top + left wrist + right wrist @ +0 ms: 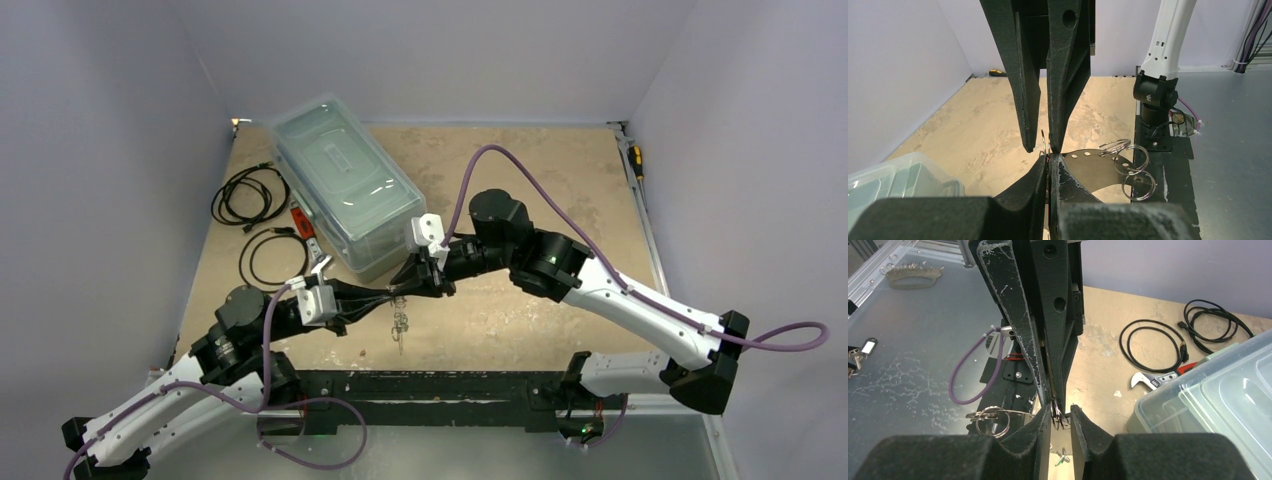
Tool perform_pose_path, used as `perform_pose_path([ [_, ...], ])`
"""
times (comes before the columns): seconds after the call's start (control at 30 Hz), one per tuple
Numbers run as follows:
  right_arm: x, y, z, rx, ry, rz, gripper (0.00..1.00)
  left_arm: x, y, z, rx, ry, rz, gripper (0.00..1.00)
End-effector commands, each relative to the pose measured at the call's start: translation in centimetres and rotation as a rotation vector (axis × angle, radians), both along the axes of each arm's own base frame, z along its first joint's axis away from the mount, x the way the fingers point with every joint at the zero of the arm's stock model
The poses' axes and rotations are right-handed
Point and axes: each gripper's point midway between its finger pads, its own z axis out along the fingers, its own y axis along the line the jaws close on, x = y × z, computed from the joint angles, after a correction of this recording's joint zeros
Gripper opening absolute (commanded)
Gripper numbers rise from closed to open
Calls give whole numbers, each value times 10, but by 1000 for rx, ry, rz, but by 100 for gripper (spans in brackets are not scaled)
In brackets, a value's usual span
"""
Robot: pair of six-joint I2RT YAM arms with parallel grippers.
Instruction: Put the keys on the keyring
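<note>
Both grippers meet tip to tip over the front middle of the table. My left gripper [388, 296] [1049, 157] is shut on one end of the keyring [1093, 170], a thin curved band with holes and several metal rings [1135, 172] on its edge. My right gripper [411, 283] [1061, 412] faces it, its jaws a little apart around small wire rings [1058, 420] at the clamped end, not pinching them. The keyring [1013, 415] sticks out to the left in the right wrist view. The keyring hangs under the grippers, and a green-headed key [1063, 458] shows below the right fingers.
A clear lidded plastic box [345, 185] [1208, 400] stands just behind the grippers. Two coiled black cables [250, 195] [272, 258] and a red-handled wrench [305, 232] lie at the left. A yellow screwdriver [635, 160] lies at the right edge.
</note>
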Motion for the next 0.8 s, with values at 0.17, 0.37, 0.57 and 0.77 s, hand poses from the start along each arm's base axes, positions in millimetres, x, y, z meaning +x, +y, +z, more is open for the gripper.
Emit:
perform_pose_path([
  [0.17,-7,3,22,56,-40,46,3,-1,5,29,-74,-56,11,0],
  [0.37,-9,6,19,67,-44,60,0,0,6,29,-73,-55,18,0],
  [0.57,-5,-2,30,138,-89,6,0,-1,12,36,-101,-84,38,36],
  [0.77,-17,-12,41,213,-88,21,0,-10,24,46,-158,-149,36,50],
])
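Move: Between the nearly touching hands is the small ring carrying the metal plate: it is pinched in the left fingertips and lies about 1 cm to the left of the right hand's point, inside its part-open fingers. The plate hangs with its middle roughly 6 cm below and 3 cm back of both hands. From the left hand, the plastic box is some 30 cm ahead, 12 cm left and 24 cm lower. The wrench is about 17 cm ahead, 16 cm left and 29 cm lower. Closing its quarter-open fingers fully, the right hand pinches the ring at the left fingertips while the left hand keeps its grip and stays put. The left then opens to about half and backs off up and to the left, roughly 3 cm, away from the ring. The right stays shut, easing about 1 cm back and 1 cm to the right. ##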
